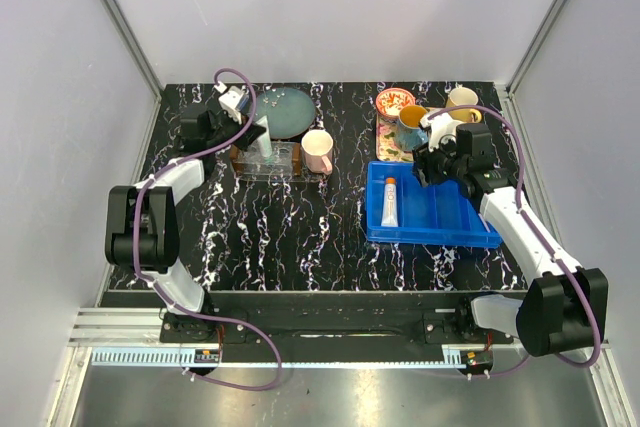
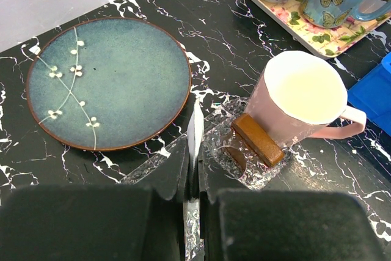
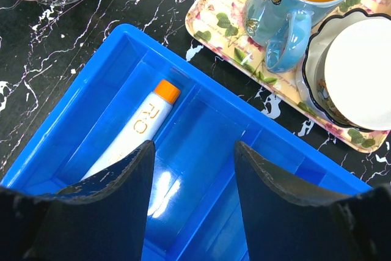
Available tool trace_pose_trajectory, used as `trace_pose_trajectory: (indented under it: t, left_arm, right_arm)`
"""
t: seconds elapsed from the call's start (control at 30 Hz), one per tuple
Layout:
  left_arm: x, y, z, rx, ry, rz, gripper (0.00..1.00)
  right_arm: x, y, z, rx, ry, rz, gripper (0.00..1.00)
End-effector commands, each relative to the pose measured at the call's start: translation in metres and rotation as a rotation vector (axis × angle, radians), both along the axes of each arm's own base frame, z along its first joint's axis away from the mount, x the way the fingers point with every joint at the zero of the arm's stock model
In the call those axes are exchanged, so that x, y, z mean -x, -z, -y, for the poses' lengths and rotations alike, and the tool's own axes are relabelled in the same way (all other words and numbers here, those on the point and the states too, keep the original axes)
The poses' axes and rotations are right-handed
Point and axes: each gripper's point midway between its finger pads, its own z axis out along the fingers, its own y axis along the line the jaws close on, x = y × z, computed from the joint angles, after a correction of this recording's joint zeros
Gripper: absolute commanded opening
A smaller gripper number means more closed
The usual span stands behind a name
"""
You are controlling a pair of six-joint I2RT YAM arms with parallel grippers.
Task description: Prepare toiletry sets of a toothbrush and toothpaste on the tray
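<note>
My left gripper [image 2: 197, 151] is shut on the thin flat end of a white toothpaste tube [image 2: 195, 123], which hangs over the clear tray [image 2: 252, 169]. From above, this tube [image 1: 263, 139] shows teal markings and stands upright in the left gripper [image 1: 257, 133] over the tray [image 1: 285, 169]. The tray's brown rack end [image 2: 258, 140] lies just right of the tube. A second toothpaste tube [image 3: 142, 128] with an orange cap lies in the blue bin [image 3: 122, 41]. My right gripper [image 3: 194, 151] hovers open above that bin, just right of the tube. No toothbrush is in view.
A pink mug [image 2: 302, 90] stands at the tray's right end, and a blue-green plate [image 2: 110, 80] lies behind the tray. Behind the bin, a patterned tray [image 3: 217, 19] carries a butterfly mug [image 3: 287, 10], a white cup [image 3: 357, 68] and other cups.
</note>
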Motion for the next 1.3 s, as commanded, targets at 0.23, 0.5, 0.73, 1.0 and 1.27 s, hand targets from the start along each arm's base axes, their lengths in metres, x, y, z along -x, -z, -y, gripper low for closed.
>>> trace_pose_trajectory:
  t: [0.23, 0.5, 0.73, 1.0, 1.27]
  left_arm:
    - [-0.013, -0.031, 0.004, 0.003, 0.044, 0.131, 0.0]
    - [-0.013, -0.023, 0.005, 0.0, 0.053, 0.116, 0.11]
    - [-0.013, -0.02, 0.005, -0.006, 0.056, 0.113, 0.13]
    - [-0.012, -0.018, 0.005, -0.013, 0.059, 0.113, 0.18]
    - [-0.009, -0.016, 0.004, -0.017, 0.057, 0.104, 0.34]
  right_arm:
    - [-0.011, -0.018, 0.002, 0.005, 0.004, 0.053, 0.6]
    - [-0.011, -0.017, 0.002, 0.006, 0.004, 0.047, 0.6]
    - [-0.011, -0.016, 0.002, 0.007, 0.002, 0.044, 0.6]
    - [-0.011, -0.015, 0.001, 0.009, -0.002, 0.039, 0.59]
    - [-0.01, -0.014, 0.0, 0.008, -0.007, 0.033, 0.59]
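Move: My left hand still holds the upright toothpaste, cap end down, over the clear rack between its two wooden ends. The rack is straight below, about 8 cm down. The pink mug stands some 13 cm to the right and 1 cm back; the green plate lies about 15 cm ahead, 4 cm right, on the tabletop 11 cm below. From my right hand the rack is roughly 38 cm left, 11 cm ahead and 8 cm below. I ease my left hand straight down about 1.5 cm to set the toothpaste into the clear rack, loosening my pinch on the crimped end as I sink. Then I hold the hand nearly in place, without turning the wrist, and part the fingers further, to roughly a quarter open, with the tube still between them. ##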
